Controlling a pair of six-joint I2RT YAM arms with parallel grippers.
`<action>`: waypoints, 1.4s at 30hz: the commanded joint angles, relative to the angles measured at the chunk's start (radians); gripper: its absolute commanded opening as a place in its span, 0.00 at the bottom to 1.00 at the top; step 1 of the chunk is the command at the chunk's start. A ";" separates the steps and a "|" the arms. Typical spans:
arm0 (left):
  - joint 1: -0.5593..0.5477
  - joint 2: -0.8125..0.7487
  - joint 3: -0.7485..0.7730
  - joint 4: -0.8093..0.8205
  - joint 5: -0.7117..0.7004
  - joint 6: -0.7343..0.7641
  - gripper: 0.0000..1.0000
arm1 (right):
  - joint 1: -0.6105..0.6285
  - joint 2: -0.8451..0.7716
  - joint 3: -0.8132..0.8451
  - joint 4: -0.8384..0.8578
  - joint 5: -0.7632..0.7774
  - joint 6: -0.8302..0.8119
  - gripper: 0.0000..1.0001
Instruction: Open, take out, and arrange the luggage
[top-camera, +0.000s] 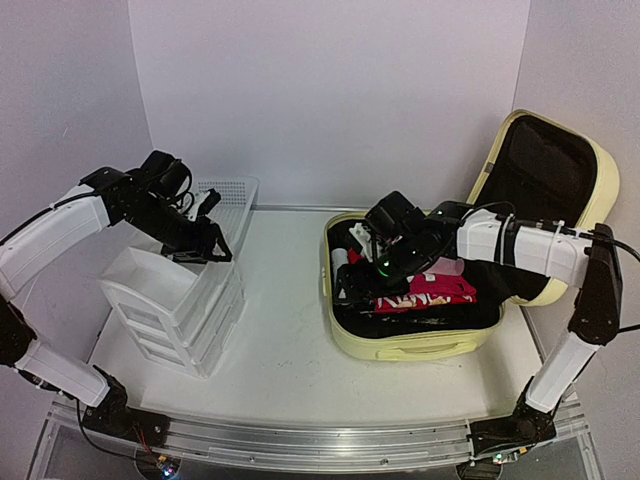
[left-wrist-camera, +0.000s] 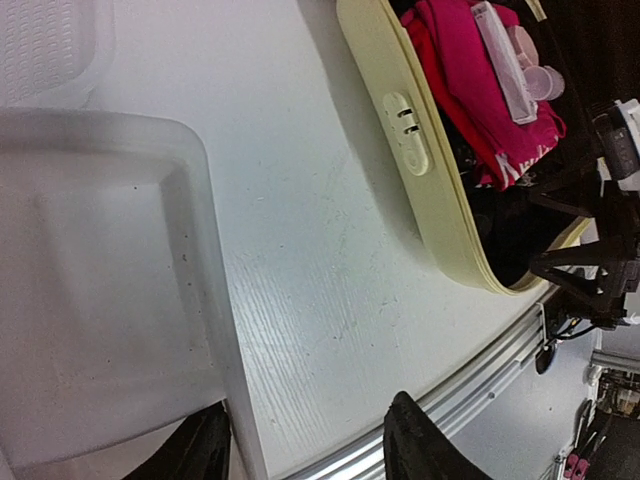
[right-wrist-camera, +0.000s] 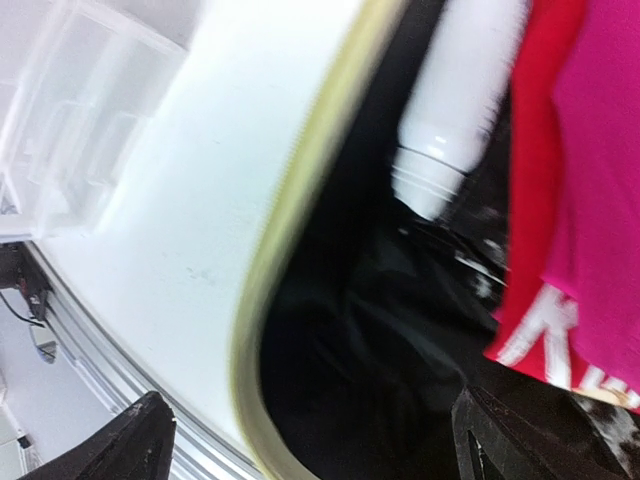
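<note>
The pale-yellow luggage (top-camera: 410, 345) lies open on the right of the table, its lid (top-camera: 600, 190) standing up at its right side. Inside on black lining are a pink and red garment (top-camera: 440, 290) and a white bottle (right-wrist-camera: 450, 110). My right gripper (top-camera: 352, 285) hangs over the luggage's near-left corner. In the right wrist view this gripper (right-wrist-camera: 320, 450) is open wide, straddling the yellow rim (right-wrist-camera: 290, 200) with nothing held. My left gripper (top-camera: 205, 248) hovers over the drawer unit's top. Seen from the left wrist, it (left-wrist-camera: 305, 450) is open and empty, with the luggage (left-wrist-camera: 420, 140) and garment (left-wrist-camera: 480, 80) far off.
A white plastic drawer unit (top-camera: 170, 300) stands at the left; its translucent top tray (left-wrist-camera: 90, 280) lies under the left gripper. A white mesh basket (top-camera: 230, 195) sits behind it. Bare white tabletop (top-camera: 290, 330) separates drawers and luggage. An aluminium rail (top-camera: 300, 440) runs along the near edge.
</note>
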 joint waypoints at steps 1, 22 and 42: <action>-0.013 -0.012 0.007 0.064 0.165 -0.008 0.60 | 0.018 0.038 0.060 0.138 -0.058 0.073 0.98; 0.485 -0.284 0.087 -0.115 -0.083 0.134 0.99 | 0.148 0.234 0.175 0.420 -0.211 0.268 0.98; 0.691 -0.224 -0.319 0.157 0.670 -0.029 0.96 | 0.156 0.206 0.141 0.435 -0.200 0.253 0.98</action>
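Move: Just inside the right rim of the drawer unit's top sits the left hand; the unit's middle is about 9 cm to its left, 3 cm back and 11 cm below, and the white basket some 20 cm ahead, 5 cm left and 19 cm down. From the right hand the drawer unit lies roughly 31 cm left, 1 cm back and 2 cm lower; the open suitcase's middle is 13 cm right, 3 cm ahead and 8 cm below, and the white bottle 6 cm ahead, 1 cm left, 8 cm down. Letting go of the right rim after a last 2 cm drag to the right, the left hand spreads its fingers fully, rises about 12 cm and swings left over the drawer unit, then sinks at its far left edge and eases back right towards it, turning counter-clockwise. The right hand, open, travels some 14 cm left out over the suitcase's left wall towards the unit's right side, its wrist rolling, and stops short of it. ##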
